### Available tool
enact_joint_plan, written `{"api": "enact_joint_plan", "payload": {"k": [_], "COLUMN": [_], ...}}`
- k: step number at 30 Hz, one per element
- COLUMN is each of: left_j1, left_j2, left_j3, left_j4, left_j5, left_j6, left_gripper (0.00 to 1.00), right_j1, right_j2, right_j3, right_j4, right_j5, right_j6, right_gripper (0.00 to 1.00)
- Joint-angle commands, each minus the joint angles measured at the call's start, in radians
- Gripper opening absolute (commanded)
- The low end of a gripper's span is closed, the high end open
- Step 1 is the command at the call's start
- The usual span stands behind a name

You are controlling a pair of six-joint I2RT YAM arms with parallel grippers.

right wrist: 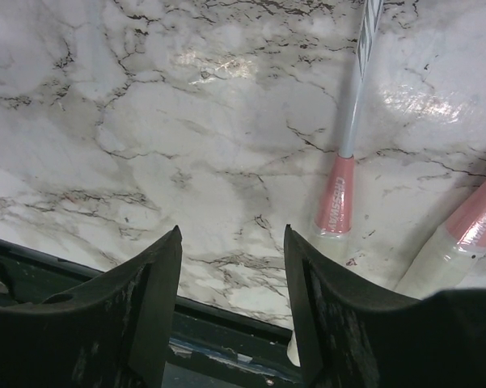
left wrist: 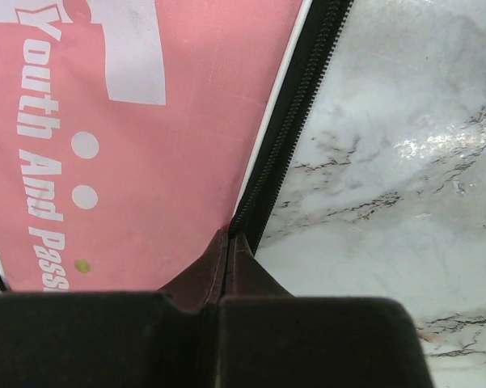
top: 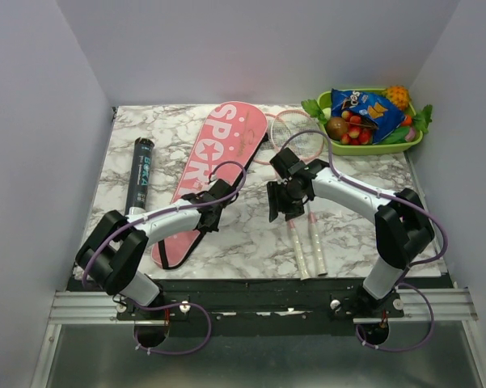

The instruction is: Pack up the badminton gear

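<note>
The long pink racket bag [top: 218, 153] lies slantwise on the marble table, with a black zipper [left wrist: 287, 137] along its right edge. My left gripper [top: 213, 202] [left wrist: 229, 241] is shut on that zipper edge low on the bag, pinching it between the tips. Two pink-framed rackets [top: 295, 137] lie right of the bag, their white handles [top: 309, 246] toward the near edge. Open and empty, my right gripper [top: 280, 208] [right wrist: 232, 234] hovers over bare marble just left of the racket shafts [right wrist: 337, 198]. The dark tube [top: 141, 174] lies left of the bag.
A green tray [top: 372, 149] of fruit and snacks stands at the back right corner. The table's near edge and the dark mounting rail [right wrist: 226, 339] lie just below my right gripper. White walls enclose the table on three sides.
</note>
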Motion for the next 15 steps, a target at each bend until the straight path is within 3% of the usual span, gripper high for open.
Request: {"api": "enact_joint_plan", "payload": {"k": [1,8,15], "left_j1": [-0.004,-0.004,-0.001], "left_j2": [0.020,-0.022,-0.039], "left_j3": [-0.001,0.130,0.279], "left_j4": [0.015,-0.031,-0.094], "left_j5": [0.039,0.051,0.063], "left_j6": [0.019,0.060,0.089], "left_gripper": [0.00,0.00,0.00], "right_j1": [-0.002,-0.016,-0.115], "right_j2": [-0.019,-0.048,-0.031], "right_j3": [-0.010,0.051,0.143], "right_j4": [0.020,-0.015,-0.049], "right_j5": [-0.007,0.091,0.166], "right_j6": [0.007,-0.007,-0.051], "right_gripper": [0.61,0.61,0.63]}}
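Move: The left hand already has the bag's right-hand zip edge pinched; the bag's middle lies some 17 cm ahead of that hand and 2 cm left. The shaft of the left racket is about 12 cm ahead and 24 cm right of it. From the empty right hand that shaft lies roughly 10 cm ahead, 3 cm right, 6 cm below; the left racket's grip is 9 cm back and 6 cm right, the other grip 9 cm back and 13 cm right. Up first of all, by about 5 cm, and also right and forward some 3 cm each, the left hand raises the pinched zip edge towards the rackets after a brief pause, fingers kept shut. Meanwhile the right hand, still part-open and empty, travels about 4 cm forward, rising some 3 cm, over the table beside the left racket's shaft, its wrist tipping slightly so the fingers point more nearly forward-back level. ##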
